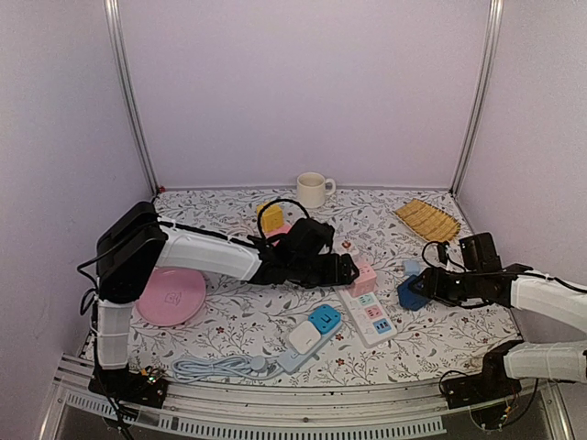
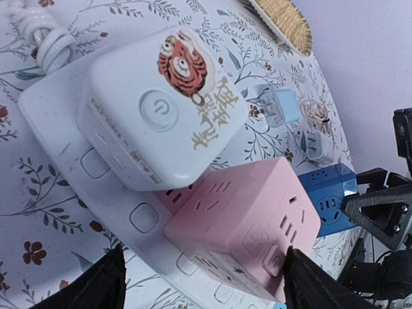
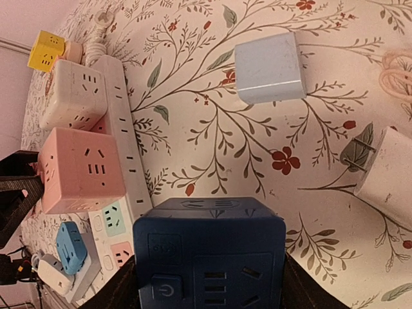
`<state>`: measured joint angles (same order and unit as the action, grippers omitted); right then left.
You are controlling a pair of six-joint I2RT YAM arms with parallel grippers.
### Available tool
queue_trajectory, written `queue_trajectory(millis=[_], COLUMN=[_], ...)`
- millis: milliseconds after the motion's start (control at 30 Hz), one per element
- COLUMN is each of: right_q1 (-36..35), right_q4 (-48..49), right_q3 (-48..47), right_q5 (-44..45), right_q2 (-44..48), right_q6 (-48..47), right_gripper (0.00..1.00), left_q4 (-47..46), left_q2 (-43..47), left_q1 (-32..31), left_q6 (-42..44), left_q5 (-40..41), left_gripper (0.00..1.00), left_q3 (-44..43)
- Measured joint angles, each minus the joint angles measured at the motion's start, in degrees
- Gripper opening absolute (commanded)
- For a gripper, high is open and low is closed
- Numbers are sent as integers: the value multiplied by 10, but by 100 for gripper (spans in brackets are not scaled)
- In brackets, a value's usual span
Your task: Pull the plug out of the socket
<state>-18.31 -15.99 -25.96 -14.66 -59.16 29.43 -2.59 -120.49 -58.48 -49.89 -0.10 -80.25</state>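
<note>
A pink cube plug (image 1: pixel 365 273) sits in a long white power strip (image 1: pixel 370 316), beside a white cube plug with a tiger print (image 2: pixel 164 109). My left gripper (image 1: pixel 353 269) is open, its fingers wide apart on either side of the pink cube (image 2: pixel 248 225); the right finger (image 2: pixel 315 283) is at the cube's corner. My right gripper (image 1: pixel 417 289) is shut on a dark blue cube plug (image 3: pixel 209 251), which is off the strip, low over the table to the strip's right. The pink cube also shows in the right wrist view (image 3: pixel 80 168).
A second white strip with a light-blue plug (image 1: pixel 312 332) and coiled cable (image 1: pixel 215 368) lies near the front. There is a pink plate (image 1: pixel 171 296) at left, and a mug (image 1: pixel 314 190), a yellow cube (image 1: pixel 271 218) and a woven mat (image 1: pixel 427 220) at the back. Small pale adapters (image 3: pixel 269 67) lie nearby.
</note>
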Motion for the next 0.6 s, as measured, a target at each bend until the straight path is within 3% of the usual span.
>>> queue_trajectory(millis=[200,300,600], right_q1=[72,90,140], right_q4=[56,70,80], right_q3=[53,63,68], right_q5=[-90,-109,-103], right_q2=[2,2,3], right_q6=[11,15,11], right_gripper=[85,98,99], left_q4=[14,14,16], left_q2=[13,19,28], left_q1=[0,0,0], left_q6=[6,6,6], left_q5=[7,9,16], left_gripper=[84,84,84], left_q3=[9,17,28])
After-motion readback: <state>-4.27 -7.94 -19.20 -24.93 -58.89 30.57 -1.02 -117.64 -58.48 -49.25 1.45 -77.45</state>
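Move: Under the right hand, which still holds the blue plug, the bare table spot for it lies about 4 cm below and 1 cm to the right. A grey block stands some 7 cm ahead and 1 cm left, the white adapter 3 cm ahead and 6 cm right, and the pink plug on the strip 3 cm ahead and 11 cm left. From the left hand the pink plug is some 3 cm to the right and 2 cm lower, level with it fore and aft. Lowering the blue plug about 1.5 cm while easing slightly right, the right hand rolls its left side up some 10 degrees, opens wide to let go, then slides nearly 3 cm farther right towards the white adapter, turning a little clockwise. The left hand, fingers staying open, draws back leftward about 1.5 cm from the pink plug. ##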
